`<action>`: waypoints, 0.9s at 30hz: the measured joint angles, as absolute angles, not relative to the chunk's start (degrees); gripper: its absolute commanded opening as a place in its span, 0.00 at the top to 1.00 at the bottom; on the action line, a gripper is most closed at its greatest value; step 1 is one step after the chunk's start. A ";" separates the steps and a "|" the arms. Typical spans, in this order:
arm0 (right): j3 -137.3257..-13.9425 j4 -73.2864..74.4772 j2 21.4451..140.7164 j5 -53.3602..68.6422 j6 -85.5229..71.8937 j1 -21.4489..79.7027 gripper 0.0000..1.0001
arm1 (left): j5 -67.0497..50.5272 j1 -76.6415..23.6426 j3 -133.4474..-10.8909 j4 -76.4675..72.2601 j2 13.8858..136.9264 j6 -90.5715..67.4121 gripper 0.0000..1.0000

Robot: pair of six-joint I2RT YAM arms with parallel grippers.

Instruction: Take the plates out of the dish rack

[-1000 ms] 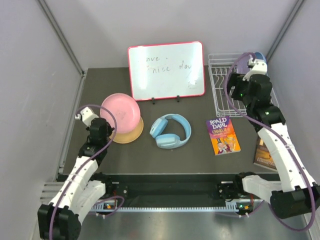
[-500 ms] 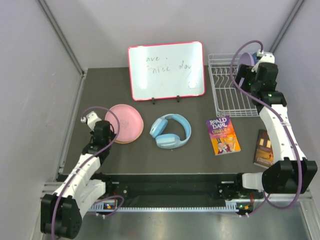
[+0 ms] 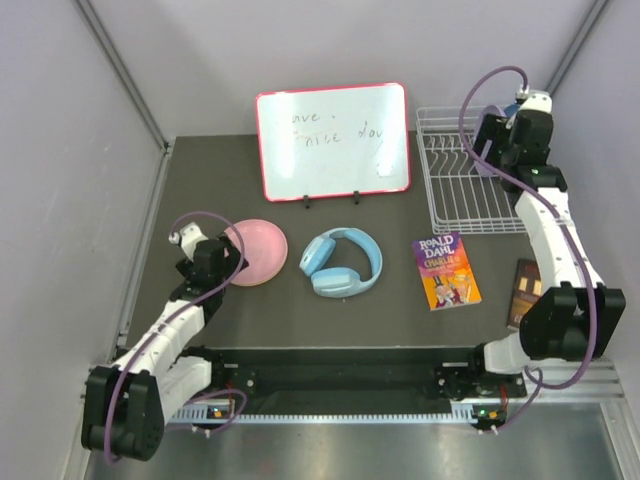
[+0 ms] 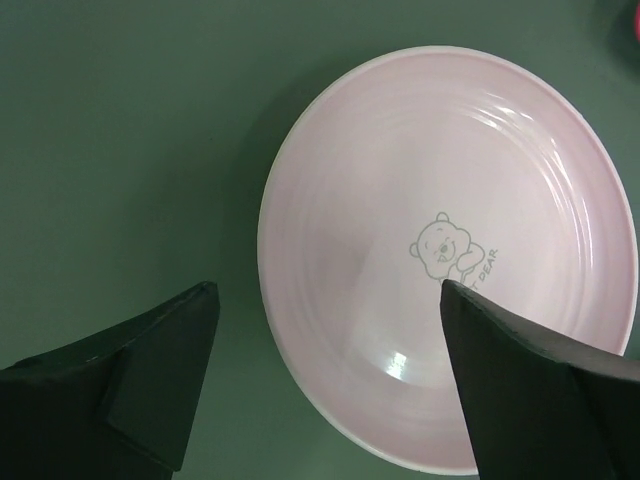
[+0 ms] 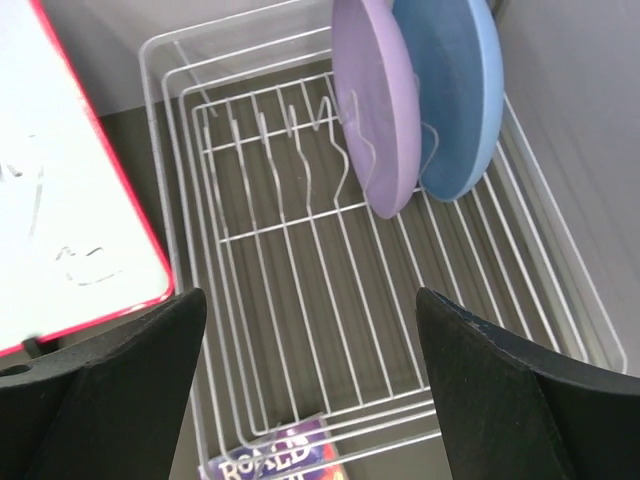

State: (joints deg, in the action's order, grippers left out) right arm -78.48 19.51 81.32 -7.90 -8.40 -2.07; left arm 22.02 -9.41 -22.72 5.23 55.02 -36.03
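Note:
The pink plate (image 3: 257,252) lies flat on the dark table at the left; in the left wrist view (image 4: 450,250) it shows a small bear print. The tan-orange plate does not show. My left gripper (image 3: 213,262) is open and empty (image 4: 325,300), its fingers either side of the plate's near rim and above it. The white wire dish rack (image 3: 452,205) stands at the back right. In the right wrist view the lavender plate (image 5: 375,110) and the light blue plate (image 5: 455,100) stand upright at the rack's (image 5: 165,215) far end. My right gripper (image 3: 505,140) hovers above the rack, open and empty (image 5: 308,300).
A red-framed whiteboard (image 3: 333,140) stands at the back centre. Light blue headphones (image 3: 341,262) lie mid-table. A Roald Dahl book (image 3: 446,270) lies just in front of the rack, and a brown book (image 3: 525,292) lies at the right edge. Grey walls close in on both sides.
My left gripper has lowered the pink plate flat onto the tan-orange plate, let go and drawn back. My right arm has swung toward the back, over the rack.

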 measured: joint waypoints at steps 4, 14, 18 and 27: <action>-83.02 19.05 86.94 -10.63 -6.90 -2.07 0.16 | 21.85 -9.41 -23.59 5.82 54.59 -35.83 0.01; -99.48 18.90 107.55 -18.74 0.03 -2.07 0.24 | 19.05 -9.41 -31.99 7.68 50.02 -33.01 0.01; -107.55 19.57 115.57 -22.04 4.23 -2.07 0.26 | 15.66 -9.41 -32.47 7.16 50.17 -32.86 0.01; -113.75 18.98 125.03 -30.04 11.94 -2.04 0.51 | 11.81 -9.41 -32.47 5.26 52.45 -32.32 0.01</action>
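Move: The purple plate stands on edge in the dish rack, about 20 cm ahead of the right gripper, some 9 cm to its right and 14 cm below. The blue plate is beside it, roughly 5 cm farther right and level with it; the rack's middle lies about 12 cm ahead of the right gripper, 5 cm right and 20 cm down. From the left gripper the purple plate is around 30 cm ahead, 66 cm right and 8 cm higher, while the pink plate's middle is some 5 cm ahead, 5 cm right and 3 cm below. Reach the right gripper forward about 15 cm towards the purple plate's near rim, sinking and easing right as you go, with the wrist rolling and tipping down some 30 degrees. Start closing the fingers around the rim, keeping them partly open. Meanwhile raise the opened left gripper about 8 cm off the pink plate, then ease it right. ##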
